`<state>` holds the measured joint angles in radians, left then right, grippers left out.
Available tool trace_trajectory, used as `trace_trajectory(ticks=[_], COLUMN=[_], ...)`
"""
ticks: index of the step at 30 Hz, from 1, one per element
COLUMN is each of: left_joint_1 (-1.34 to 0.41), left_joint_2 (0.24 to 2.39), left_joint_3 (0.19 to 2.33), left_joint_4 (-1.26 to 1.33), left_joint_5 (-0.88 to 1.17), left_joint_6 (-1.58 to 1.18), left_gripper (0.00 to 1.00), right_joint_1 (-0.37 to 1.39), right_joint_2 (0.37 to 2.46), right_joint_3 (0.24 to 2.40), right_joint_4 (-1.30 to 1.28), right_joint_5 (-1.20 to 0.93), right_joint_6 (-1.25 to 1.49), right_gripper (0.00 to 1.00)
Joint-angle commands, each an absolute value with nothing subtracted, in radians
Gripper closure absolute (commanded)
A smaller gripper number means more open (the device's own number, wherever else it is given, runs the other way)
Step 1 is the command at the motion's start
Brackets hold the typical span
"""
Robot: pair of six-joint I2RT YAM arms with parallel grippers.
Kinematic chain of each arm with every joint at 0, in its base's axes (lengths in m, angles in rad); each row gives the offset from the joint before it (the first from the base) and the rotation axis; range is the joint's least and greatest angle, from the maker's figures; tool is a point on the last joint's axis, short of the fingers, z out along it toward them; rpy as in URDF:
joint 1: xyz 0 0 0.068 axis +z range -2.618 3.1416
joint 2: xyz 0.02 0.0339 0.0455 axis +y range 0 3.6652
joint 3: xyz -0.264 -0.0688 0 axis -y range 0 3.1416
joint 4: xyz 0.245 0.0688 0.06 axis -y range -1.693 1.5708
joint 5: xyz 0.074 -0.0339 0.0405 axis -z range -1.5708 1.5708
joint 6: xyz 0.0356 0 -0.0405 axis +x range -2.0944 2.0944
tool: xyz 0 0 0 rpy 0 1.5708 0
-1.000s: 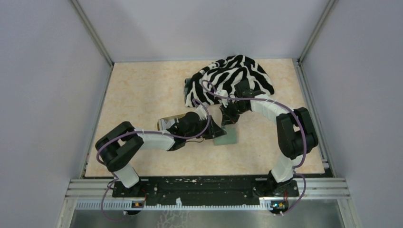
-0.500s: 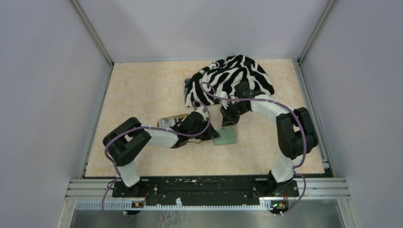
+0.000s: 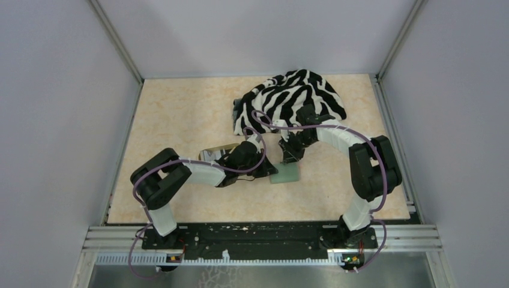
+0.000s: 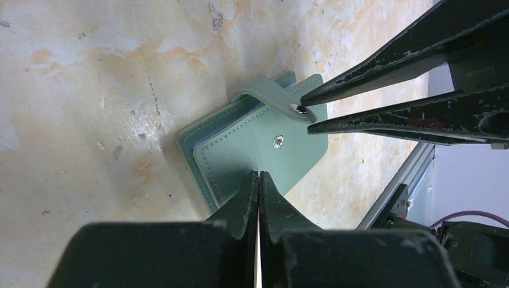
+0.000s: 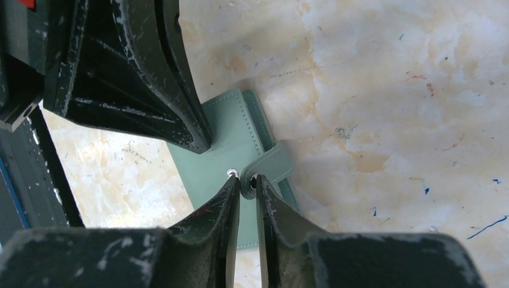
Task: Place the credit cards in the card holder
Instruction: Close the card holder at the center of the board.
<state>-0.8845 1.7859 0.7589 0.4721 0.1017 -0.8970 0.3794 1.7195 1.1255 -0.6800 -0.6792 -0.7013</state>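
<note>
The sage-green card holder [image 3: 286,176] lies closed on the table between the two arms. My left gripper [image 4: 259,174] is shut with nothing between its fingers, and its tips rest on the card holder's [image 4: 246,153] front cover near the snap stud [image 4: 278,141]. My right gripper [image 5: 246,179] is open by a narrow gap, and the free end of the strap tab [image 5: 273,165] sits between its tips, lifted off the stud. The right fingers [image 4: 384,66] show in the left wrist view, astride the strap tab [image 4: 270,96]. No credit cards show in any view.
A zebra-striped cloth [image 3: 294,96] is heaped at the back behind the right arm. A tan tray [image 3: 211,152] sits partly hidden under the left arm. Aluminium posts and grey walls enclose the table on three sides.
My left gripper has closed and settled onto the card holder's cover. My right gripper's jaws have eased slightly apart at the strap tab and its wrist has moved a little toward the front.
</note>
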Motion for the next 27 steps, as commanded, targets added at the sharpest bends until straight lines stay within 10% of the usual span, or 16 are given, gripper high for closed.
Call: trace_trajectory(ticks=[1, 19, 27], left_joint_1=[-0.881, -0.881, -0.881], left_joint_2=[1.812, 1.824, 1.826], left_joint_3=[0.764, 0.773, 0.769], left_joint_4=[0.446, 0.474, 0.481], left_joint_5=[0.107, 0.157, 0.166], left_joint_6=[-0.888, -0.875, -0.869], left_gripper=[1.00, 1.00, 1.00], right_joint_1=[0.383, 0.383, 0.382], right_joint_2=[1.672, 1.562, 1.538], right_joint_3=[1.129, 1.065, 1.053], right_joint_4=[-0.707, -0.580, -0.805], right_joint_5=[-0.681, -0.677, -0.802], right_joint_6=[-0.746, -0.770, -1.410], right_gripper=[0.80, 0.57, 0.46])
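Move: The strap of the card holder is between the right fingertips, within about 1 cm. The snap on the flap lies some 2 cm back, 2 cm left and 2 cm below the right hand; the card holder's middle is about 3 cm back, 2 cm left and 2 cm below it. From the left hand, that middle is level ahead, about 3 cm right and 1 cm below, while the tray lies some 19 cm left and 4 cm ahead. The strap is let go by the right hand, whose fingers spread from slightly parted to about half open as it edges less than 1 cm left and down, then lifts about 3 cm off the card holder, twisting some 20 degrees, partly counter-clockwise. The left hand's shut fingertips stay on the left part of the flap, holding it down. ##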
